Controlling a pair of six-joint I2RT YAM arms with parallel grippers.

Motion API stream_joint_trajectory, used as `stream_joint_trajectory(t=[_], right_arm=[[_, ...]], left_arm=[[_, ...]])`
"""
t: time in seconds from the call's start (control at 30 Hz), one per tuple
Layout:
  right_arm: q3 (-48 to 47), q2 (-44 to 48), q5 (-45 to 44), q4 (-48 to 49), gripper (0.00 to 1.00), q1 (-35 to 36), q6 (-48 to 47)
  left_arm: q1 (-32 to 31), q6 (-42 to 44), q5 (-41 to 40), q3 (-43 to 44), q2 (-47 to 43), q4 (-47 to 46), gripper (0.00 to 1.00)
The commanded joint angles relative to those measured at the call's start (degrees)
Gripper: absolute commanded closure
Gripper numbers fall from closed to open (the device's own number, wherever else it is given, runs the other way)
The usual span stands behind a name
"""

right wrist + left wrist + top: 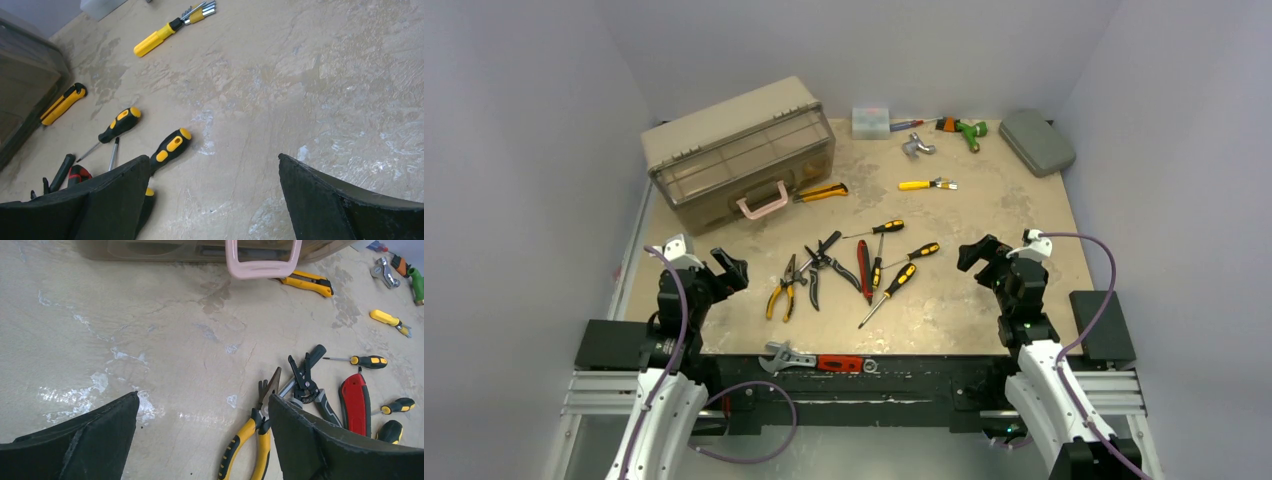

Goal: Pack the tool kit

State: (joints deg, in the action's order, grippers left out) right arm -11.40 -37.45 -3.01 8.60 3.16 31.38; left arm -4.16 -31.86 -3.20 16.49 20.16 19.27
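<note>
The tan-brown toolbox (739, 150) stands shut at the back left, its pink handle (762, 207) facing me. Yellow-handled pliers (784, 290), black pliers (824, 262), a red-handled tool (864, 268) and four yellow-black screwdrivers (889, 290) lie loose mid-table. My left gripper (729, 270) is open and empty, hovering just left of the yellow pliers (250, 440); its wrist view shows them by the right finger. My right gripper (974, 252) is open and empty, right of the screwdrivers; in its wrist view (214, 159) a screwdriver handle (170, 145) lies by the left finger.
A yellow utility knife (821, 192) lies by the toolbox handle. A yellow bit tool (924, 184), a silver part (916, 146), a green tool (969, 130), a small clear box (871, 122) and a grey case (1037, 141) sit at the back. A red-handled wrench (814, 360) lies at the front edge.
</note>
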Motion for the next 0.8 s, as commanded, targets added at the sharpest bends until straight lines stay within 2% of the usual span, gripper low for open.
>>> stream_joint_trajectory(t=[0.0,0.37,0.6,0.77], right_arm=[[-1.1,0.6,0.7,1.9,0.01,0.0,0.5],[-0.5,0.9,2.0,2.6,0.01,-0.1,0.7],[0.3,-2.8,17.4,13.5,0.01,0.0,-0.2],[-2.3,-15.3,27.7,26.4,0.01,2.1,7.0]], left_arm=[[0.0,1.1,-0.4,0.8,0.3,-1.6,0.02],[0.0,1.4,1.3,0.4,1.7,-3.0,0.02],[-0.1,2.3,2.9,0.0,1.5,-4.4,0.02],[-0.1,2.6,4.7,-0.3,1.4,-5.1,0.03]])
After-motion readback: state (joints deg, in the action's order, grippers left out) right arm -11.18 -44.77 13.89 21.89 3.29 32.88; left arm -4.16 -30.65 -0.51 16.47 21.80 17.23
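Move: Ahead and to the left of the open right hand lies the middle screwdriver, roughly 8 cm farther out, 12 cm left and 10 cm below. Beyond it at the same level are the big screwdriver (20 cm left, 4 cm back), the upright-lying screwdriver (22 cm left, 5 cm ahead) and the top screwdriver (21 cm left, 15 cm ahead). From the left hand, the middle screwdriver is some 44 cm right, 10 cm ahead. Sweeping left after a short rest, the right hand goes about 5 cm towards the middle screwdriver, at the head of the screwdriver group, rising some 2 cm on the way. The wrist swings counter-clockwise roughly 15 degrees and the fingers stay wide open, touching nothing. ##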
